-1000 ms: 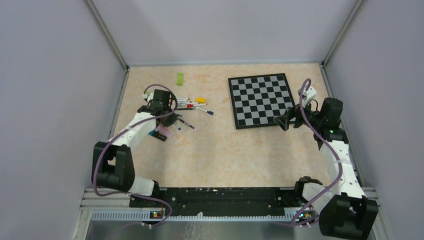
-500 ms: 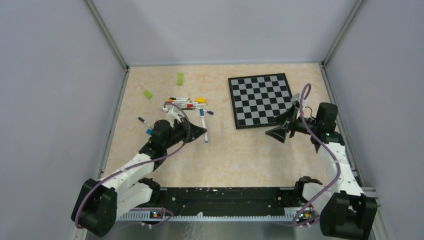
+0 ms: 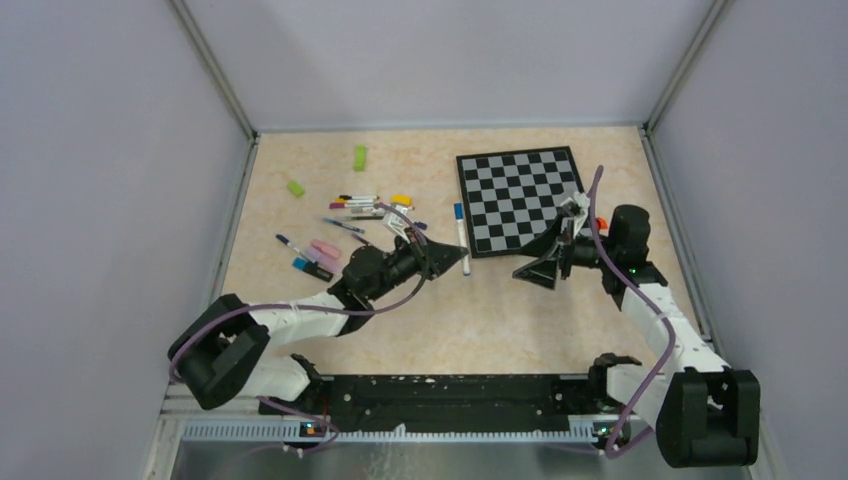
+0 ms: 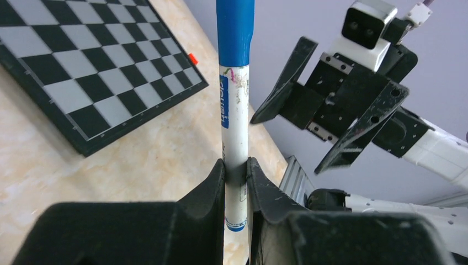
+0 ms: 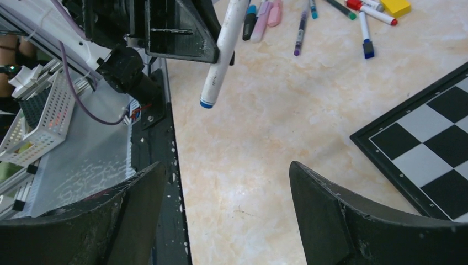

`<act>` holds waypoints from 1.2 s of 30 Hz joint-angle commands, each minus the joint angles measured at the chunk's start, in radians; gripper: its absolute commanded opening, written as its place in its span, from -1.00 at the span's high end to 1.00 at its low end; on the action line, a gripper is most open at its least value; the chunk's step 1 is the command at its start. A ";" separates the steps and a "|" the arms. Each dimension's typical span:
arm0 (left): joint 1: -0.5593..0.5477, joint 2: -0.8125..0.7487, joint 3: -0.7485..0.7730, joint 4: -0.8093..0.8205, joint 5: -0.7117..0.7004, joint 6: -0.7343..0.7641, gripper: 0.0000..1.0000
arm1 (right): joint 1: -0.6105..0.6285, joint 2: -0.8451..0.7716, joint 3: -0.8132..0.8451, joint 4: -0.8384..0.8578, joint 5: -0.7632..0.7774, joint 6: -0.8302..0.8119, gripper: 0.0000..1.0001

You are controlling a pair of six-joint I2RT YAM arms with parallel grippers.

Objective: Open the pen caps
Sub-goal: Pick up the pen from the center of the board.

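My left gripper (image 4: 235, 163) is shut on the white barrel of a pen (image 4: 235, 110), low down near its blue-ringed end. The blue pen cap (image 4: 235, 30) sits on the far end of the barrel, beyond the fingers. From above, this pen (image 3: 459, 230) is held just left of the chessboard's near left corner. My right gripper (image 3: 533, 268) faces it from the right, open, a short gap away. In the right wrist view the held pen (image 5: 223, 55) hangs ahead of the open right gripper (image 5: 225, 168), nothing between the jaws. More pens (image 3: 365, 210) lie scattered at the back left.
The chessboard (image 3: 520, 200) lies at the back right, with a small red piece (image 3: 600, 222) by its right edge. Two green blocks (image 3: 359, 157) (image 3: 295, 188) and a yellow block (image 3: 401, 200) lie around the pens. Pink markers (image 3: 325, 248) lie behind my left arm.
My left arm has lifted the pen from the pile and swung it right toward the middle. My right gripper has moved left toward it, jaws narrowing slightly.
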 commanded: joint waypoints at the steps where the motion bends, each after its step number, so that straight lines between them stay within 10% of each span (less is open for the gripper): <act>1: -0.071 0.082 0.086 0.183 -0.133 0.025 1.00 | 0.083 0.020 -0.012 0.097 0.057 0.045 -0.59; 22: -0.256 0.272 0.233 0.207 -0.369 0.039 1.00 | 0.190 0.118 -0.027 0.248 0.205 0.241 -0.18; 27: -0.266 0.295 0.254 0.206 -0.364 0.041 1.00 | 0.191 0.136 -0.019 0.254 0.208 0.256 0.14; 32: -0.270 0.305 0.260 0.206 -0.359 0.045 0.98 | 0.192 0.144 0.006 0.213 0.209 0.222 1.00; 36: -0.269 0.277 0.253 0.183 -0.366 0.086 0.36 | 0.192 0.130 0.034 0.109 0.206 0.093 1.00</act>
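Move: My left hand already holds the blue-capped pen near its rear end; its middle is about 2 cm ahead, 1 cm left and 2 cm above. My open right gripper waits roughly 12 cm to my left hand's right and 2 cm back, 1 cm higher. From my right hand the pen's middle lies some 13 cm left, 4 cm ahead and 1 cm up. The checkerboard's centre is about 23 cm ahead, 20 cm right and 17 cm below my left hand. I bring the pen rightward about 8 cm with my left hand, keeping the cap end tilted up and forward, while my right hand comes left about 4 cm to meet it, sinking a little and tipping its wrist some 10 degrees. Once there, my right fingers close and pinch the rear end just below my left fingers, which stay around the barrel, just starting to ease. ##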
